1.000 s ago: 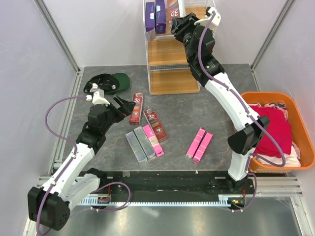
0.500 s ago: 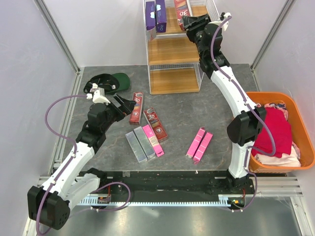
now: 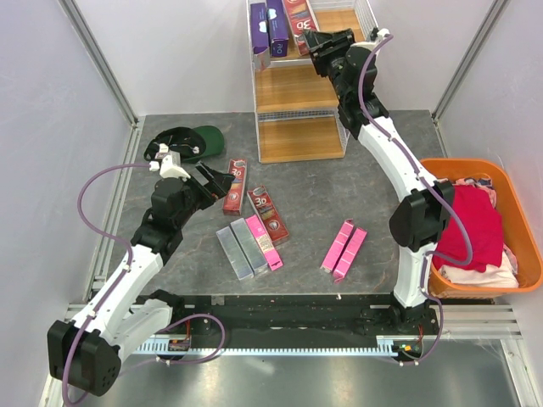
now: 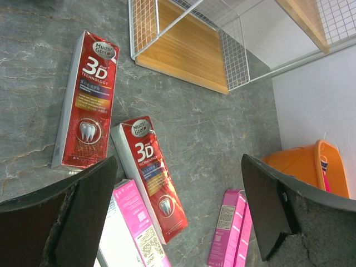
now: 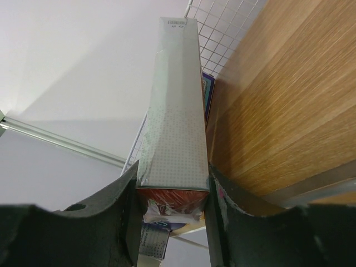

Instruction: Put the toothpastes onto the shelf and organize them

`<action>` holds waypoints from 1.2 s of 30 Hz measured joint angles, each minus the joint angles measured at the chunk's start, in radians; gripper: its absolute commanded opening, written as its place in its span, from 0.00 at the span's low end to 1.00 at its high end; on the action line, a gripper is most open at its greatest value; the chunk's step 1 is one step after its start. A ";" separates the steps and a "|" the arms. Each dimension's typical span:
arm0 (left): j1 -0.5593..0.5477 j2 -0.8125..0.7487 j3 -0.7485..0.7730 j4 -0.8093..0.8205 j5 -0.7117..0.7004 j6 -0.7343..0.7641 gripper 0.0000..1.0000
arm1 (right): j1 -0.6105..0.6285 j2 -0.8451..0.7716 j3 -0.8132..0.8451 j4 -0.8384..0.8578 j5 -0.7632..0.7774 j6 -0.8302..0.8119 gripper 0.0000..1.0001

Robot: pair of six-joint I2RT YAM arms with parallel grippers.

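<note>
My right gripper (image 3: 320, 39) is shut on a dark red toothpaste carton (image 3: 299, 15) up at the top board of the white wire shelf (image 3: 299, 88). The carton (image 5: 173, 111) points away between the jaws of the right gripper (image 5: 172, 183), close beside the purple cartons (image 3: 268, 24). My left gripper (image 3: 217, 181) hangs open over the table. Below it lie two red "3D" cartons (image 4: 86, 100) (image 4: 150, 169). Two silver-grey cartons (image 3: 240, 249) and a pink one (image 3: 265, 242) lie side by side. A pair of pink cartons (image 3: 344, 248) lies further right.
A green cap (image 3: 196, 140) lies at the far left of the table. An orange basket (image 3: 518, 223) full of clothes stands at the right edge. Wire mesh walls close the shelf's sides. The shelf's lowest board (image 4: 183, 50) sits just above the table.
The right arm has swung its wrist over the top board, bringing the red carton leftward against the purple cartons. The left arm has not moved.
</note>
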 measured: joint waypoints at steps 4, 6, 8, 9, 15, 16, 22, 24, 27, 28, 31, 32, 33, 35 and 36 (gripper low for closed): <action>0.000 0.003 0.000 0.000 0.000 0.000 1.00 | 0.005 -0.013 -0.026 0.013 0.005 0.000 0.43; 0.000 0.003 0.000 0.000 0.000 0.000 1.00 | 0.011 -0.027 -0.053 0.024 0.006 0.002 0.57; 0.000 0.003 0.000 0.000 0.000 0.000 1.00 | 0.016 -0.038 -0.073 0.042 0.006 0.005 0.64; 0.000 0.003 0.000 0.000 0.000 0.000 1.00 | 0.019 -0.043 -0.079 0.050 0.004 0.005 0.67; 0.000 0.003 0.000 0.000 -0.001 0.000 1.00 | 0.029 -0.058 -0.091 0.064 -0.022 -0.001 0.81; 0.000 0.003 0.000 0.000 0.000 0.000 1.00 | 0.030 -0.060 -0.091 0.064 -0.026 -0.001 0.81; 0.000 0.003 0.000 -0.004 0.000 0.000 1.00 | 0.030 -0.087 -0.111 0.044 -0.040 -0.024 0.91; 0.000 0.003 0.000 -0.004 0.000 0.000 1.00 | 0.030 -0.106 -0.118 0.016 -0.039 -0.050 0.93; 0.000 0.003 0.002 -0.004 0.000 0.000 1.00 | 0.032 -0.135 -0.142 -0.040 -0.038 -0.090 0.96; 0.000 0.004 0.003 -0.004 0.000 0.000 1.00 | 0.032 -0.138 -0.148 -0.058 -0.038 -0.101 0.97; 0.000 0.013 0.007 -0.004 0.001 0.000 1.00 | 0.031 -0.139 -0.163 -0.092 -0.039 -0.126 0.98; 0.000 0.016 0.008 -0.004 0.001 0.000 1.00 | 0.031 -0.140 -0.171 -0.097 -0.041 -0.129 0.98; 0.000 0.019 0.008 -0.005 0.001 0.000 1.00 | 0.031 -0.143 -0.179 -0.091 -0.042 -0.130 0.98; 0.000 0.021 0.008 -0.006 0.001 0.000 1.00 | 0.031 -0.166 -0.207 -0.088 -0.041 -0.136 0.98; 0.000 0.021 0.008 -0.008 0.001 0.000 1.00 | 0.031 -0.179 -0.220 -0.087 -0.041 -0.139 0.98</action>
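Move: The right hand holds the near end of the red toothpaste box, already at the top shelf; the box's middle lies about 8 cm ahead and 3 cm left of the hand, roughly level with it. The nearer purple box is about 6 cm ahead and 10 cm left, and the farther purple one equally far ahead and some 15 cm left. From the left hand, the red box's middle lies about 34 cm ahead, 22 cm right and 24 cm higher. Backing about 4.5 cm out from the top shelf towards the robot, the right hand draws the pinched near end of the red box back about a centimetre, then opens its fingers from half to wide and lets go. After rising slightly at first, it dips to end some 3 cm lower, rolling about 10 degrees with its left side down. ##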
